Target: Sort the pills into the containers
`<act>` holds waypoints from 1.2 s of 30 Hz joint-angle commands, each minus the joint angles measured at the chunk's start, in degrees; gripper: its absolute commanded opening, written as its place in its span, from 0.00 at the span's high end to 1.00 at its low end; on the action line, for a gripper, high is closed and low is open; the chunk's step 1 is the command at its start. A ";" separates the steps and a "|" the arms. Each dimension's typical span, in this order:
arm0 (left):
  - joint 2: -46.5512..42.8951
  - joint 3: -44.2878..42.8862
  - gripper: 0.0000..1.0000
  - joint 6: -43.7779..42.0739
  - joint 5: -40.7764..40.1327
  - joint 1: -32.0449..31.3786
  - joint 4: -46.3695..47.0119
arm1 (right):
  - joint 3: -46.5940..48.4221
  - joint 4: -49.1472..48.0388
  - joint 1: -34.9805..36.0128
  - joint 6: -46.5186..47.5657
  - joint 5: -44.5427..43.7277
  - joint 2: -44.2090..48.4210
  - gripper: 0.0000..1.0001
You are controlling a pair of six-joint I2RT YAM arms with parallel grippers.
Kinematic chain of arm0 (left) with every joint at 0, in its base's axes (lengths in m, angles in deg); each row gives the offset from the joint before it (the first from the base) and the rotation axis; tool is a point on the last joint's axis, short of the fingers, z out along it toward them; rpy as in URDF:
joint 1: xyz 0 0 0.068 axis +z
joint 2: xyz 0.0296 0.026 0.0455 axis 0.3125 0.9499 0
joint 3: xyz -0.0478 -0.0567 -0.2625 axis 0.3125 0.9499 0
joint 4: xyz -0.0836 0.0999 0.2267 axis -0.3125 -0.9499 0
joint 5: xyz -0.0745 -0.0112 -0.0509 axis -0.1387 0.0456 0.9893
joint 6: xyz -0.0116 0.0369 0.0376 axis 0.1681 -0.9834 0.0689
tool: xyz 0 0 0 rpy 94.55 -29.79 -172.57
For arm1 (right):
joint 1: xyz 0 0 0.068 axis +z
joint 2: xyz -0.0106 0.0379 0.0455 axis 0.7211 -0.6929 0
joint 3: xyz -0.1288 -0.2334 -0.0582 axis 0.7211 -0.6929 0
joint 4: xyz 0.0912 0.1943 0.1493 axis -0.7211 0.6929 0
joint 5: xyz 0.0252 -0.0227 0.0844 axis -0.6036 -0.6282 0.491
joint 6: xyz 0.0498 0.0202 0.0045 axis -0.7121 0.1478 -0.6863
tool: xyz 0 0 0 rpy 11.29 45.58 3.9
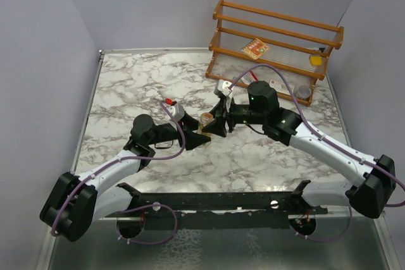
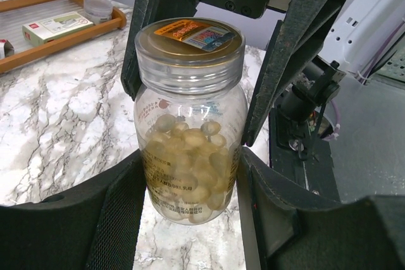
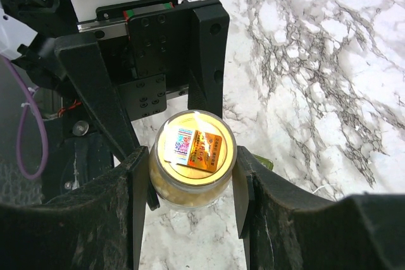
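Note:
A clear bottle (image 1: 206,119) with a gold-labelled cap (image 3: 193,147) is held up above the table's middle, half full of pale yellow pills (image 2: 190,156). My left gripper (image 2: 190,184) is shut on the bottle's lower body, a finger (image 2: 120,213) on each side. My right gripper (image 3: 190,184) reaches in from the right and is shut round the cap; its fingers (image 2: 278,61) flank the cap in the left wrist view. Both grippers meet at the bottle in the top view, the left (image 1: 197,133) and the right (image 1: 216,122). A sliver of the olive-green pill box (image 3: 264,164) shows behind my right finger.
A wooden rack (image 1: 278,36) stands at the back right, holding a red-and-white carton (image 1: 254,49) and a yellow block (image 1: 315,60). A small round container (image 1: 304,92) sits by its front rail. Grey walls close in on both sides.

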 commanded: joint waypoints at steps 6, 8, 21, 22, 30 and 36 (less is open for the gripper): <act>-2.73 -1.47 1.00 -0.84 -3.49 -0.53 -4.00 | -0.68 -3.82 -0.03 0.68 -8.86 2.85 0.98; -3.14 -1.68 1.00 -0.84 -3.45 -0.52 -4.07 | -0.76 -3.87 -0.06 0.62 -8.73 2.86 0.96; -1.56 -2.63 1.00 -1.15 -1.54 -0.70 -4.11 | 0.56 -6.51 -0.09 -0.09 -5.62 -0.32 0.26; -1.38 -2.66 1.00 -1.15 -1.39 -0.78 -4.13 | 0.78 -6.59 -0.09 -0.09 -5.53 -0.58 0.12; -1.65 -2.47 1.00 -1.50 -2.03 -1.14 -4.13 | 1.83 -7.76 -0.03 -0.72 -6.31 0.20 0.06; -1.70 -2.39 1.00 -2.64 -4.50 -1.16 -5.21 | 2.08 -10.30 -0.09 -4.72 -5.57 3.98 0.06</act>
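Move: The jar's lid is already between the right hand's fingers, right at its hand point; the left hand grips the lower jar, with the lid about 4 cm above its hand point. The open green pill box sits on the table roughly below the right hand, some 17 cm down and about 2 cm to its left. The red-and-white carton lies some 16 cm ahead and 15 cm to the right of the right hand, about 20 cm lower. The right hand opens wide, releasing the lid, and eases about 2 cm forward and up; the left keeps holding. ##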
